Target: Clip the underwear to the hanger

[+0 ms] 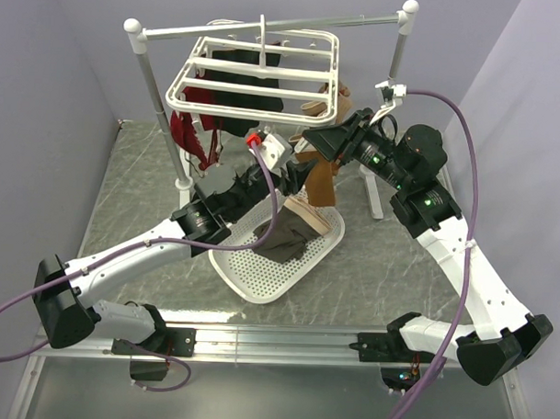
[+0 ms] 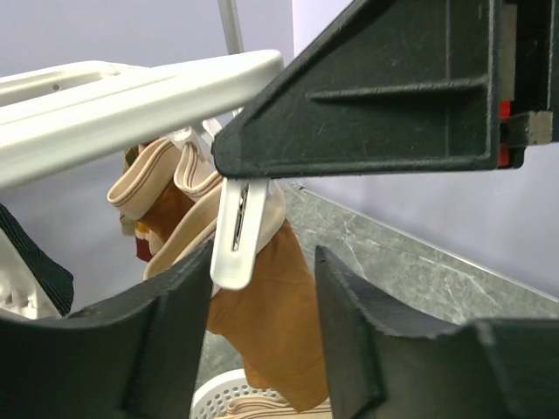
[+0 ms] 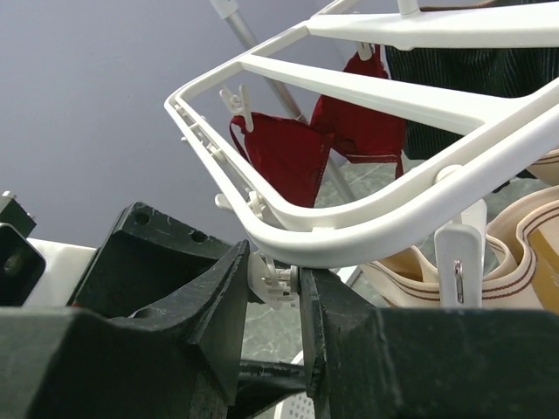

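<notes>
The underwear (image 1: pixel 281 239), dark grey-brown with a pale beige waistband, lies in the white perforated basket (image 1: pixel 259 287); no gripper holds it. The white hanger (image 1: pixel 257 75) hangs from the grey rail. My left gripper (image 1: pixel 295 178) (image 2: pixel 265 262) is raised under the hanger's near right corner and stands open. A white clip (image 2: pixel 238 231), in front of an orange-brown garment (image 2: pixel 275 323), hangs between its fingers, close to the left one. My right gripper (image 1: pixel 315 139) (image 3: pixel 278 271) is shut on this small white clip (image 3: pixel 278 281) just under the hanger's rim (image 3: pixel 349 236).
A red lacy garment (image 3: pixel 284 153) and a dark garment (image 1: pixel 243 93) hang from the hanger's far side. Another clip (image 3: pixel 458 266) holds a beige waistband at the right. The rail's white posts (image 1: pixel 160 95) stand on a grey marbled table, with walls close on both sides.
</notes>
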Tool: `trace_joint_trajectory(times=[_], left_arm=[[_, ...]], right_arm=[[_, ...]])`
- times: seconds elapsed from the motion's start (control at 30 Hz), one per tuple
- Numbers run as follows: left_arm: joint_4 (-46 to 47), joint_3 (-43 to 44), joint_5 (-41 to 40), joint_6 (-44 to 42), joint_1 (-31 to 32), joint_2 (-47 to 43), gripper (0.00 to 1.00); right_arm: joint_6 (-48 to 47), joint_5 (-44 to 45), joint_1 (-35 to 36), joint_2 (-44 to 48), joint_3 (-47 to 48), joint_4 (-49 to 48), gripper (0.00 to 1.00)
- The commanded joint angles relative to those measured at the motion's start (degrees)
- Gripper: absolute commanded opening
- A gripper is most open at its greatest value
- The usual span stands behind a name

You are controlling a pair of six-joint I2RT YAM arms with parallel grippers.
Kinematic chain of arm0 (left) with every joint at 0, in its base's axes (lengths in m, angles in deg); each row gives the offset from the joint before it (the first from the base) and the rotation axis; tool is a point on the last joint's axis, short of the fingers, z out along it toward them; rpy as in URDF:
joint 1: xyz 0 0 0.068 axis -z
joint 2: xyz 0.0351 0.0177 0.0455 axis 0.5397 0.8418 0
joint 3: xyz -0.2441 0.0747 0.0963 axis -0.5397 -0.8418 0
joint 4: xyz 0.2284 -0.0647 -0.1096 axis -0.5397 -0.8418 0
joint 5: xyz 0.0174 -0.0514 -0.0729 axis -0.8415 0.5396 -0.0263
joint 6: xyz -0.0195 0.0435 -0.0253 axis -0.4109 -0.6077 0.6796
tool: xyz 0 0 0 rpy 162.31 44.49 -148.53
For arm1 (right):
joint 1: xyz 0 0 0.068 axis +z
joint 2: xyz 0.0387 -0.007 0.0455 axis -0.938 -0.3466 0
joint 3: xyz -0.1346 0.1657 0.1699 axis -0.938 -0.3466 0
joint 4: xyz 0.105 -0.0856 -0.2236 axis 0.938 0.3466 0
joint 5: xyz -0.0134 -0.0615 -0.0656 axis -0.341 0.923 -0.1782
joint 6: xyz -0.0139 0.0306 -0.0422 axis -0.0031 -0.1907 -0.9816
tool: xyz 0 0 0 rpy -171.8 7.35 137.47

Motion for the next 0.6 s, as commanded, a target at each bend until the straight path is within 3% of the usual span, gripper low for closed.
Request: trace_joint_trajectory(times=[0.0, 0.2, 0.43, 0.57], left_arm=[[4.5, 3.4, -0.5, -0.6, 0.2, 0.0, 0.53], [5.3, 4.5, 0.4, -0.3, 0.2, 0.8, 0.42], [5.3, 4.8, 1.1, -0.9, 0.2, 1.4, 0.41], [5.2, 5.0, 1.3, -1.2, 0.2, 1.6, 0.17]], right_arm=[[0.7, -2.2, 0.1, 1.3, 0.1, -2.5, 0.00], [0.2, -2.0, 0.1, 1.3, -0.2, -2.3, 0.00], [0.2, -2.5, 0.1, 1.3, -0.2, -2.5, 0.00], [0.1, -2.6, 0.1, 1.4, -0.4, -2.5, 0.00]])
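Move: The hanger clip that the left hand goes for sits about 3 cm above its hand point and roughly 1 cm ahead and 1 cm to the right. The white hanger corner is some 7 cm above that hand and about 1 cm ahead, and the hanging brown underwear about 7 cm ahead, 5 cm right and 6 cm lower. The right hand already grips that clip's upper part, its middle about 1 cm below the hand point and otherwise level. The clip under the hanger corner is taken from below: the left hand lifts roughly 2.5 cm, almost straight up, its open fingers coming up either side of the clip's lower half with barely a tilt, then stops and closes them to pinch it. The right hand stays in place, keeping its grip just under the corner. ##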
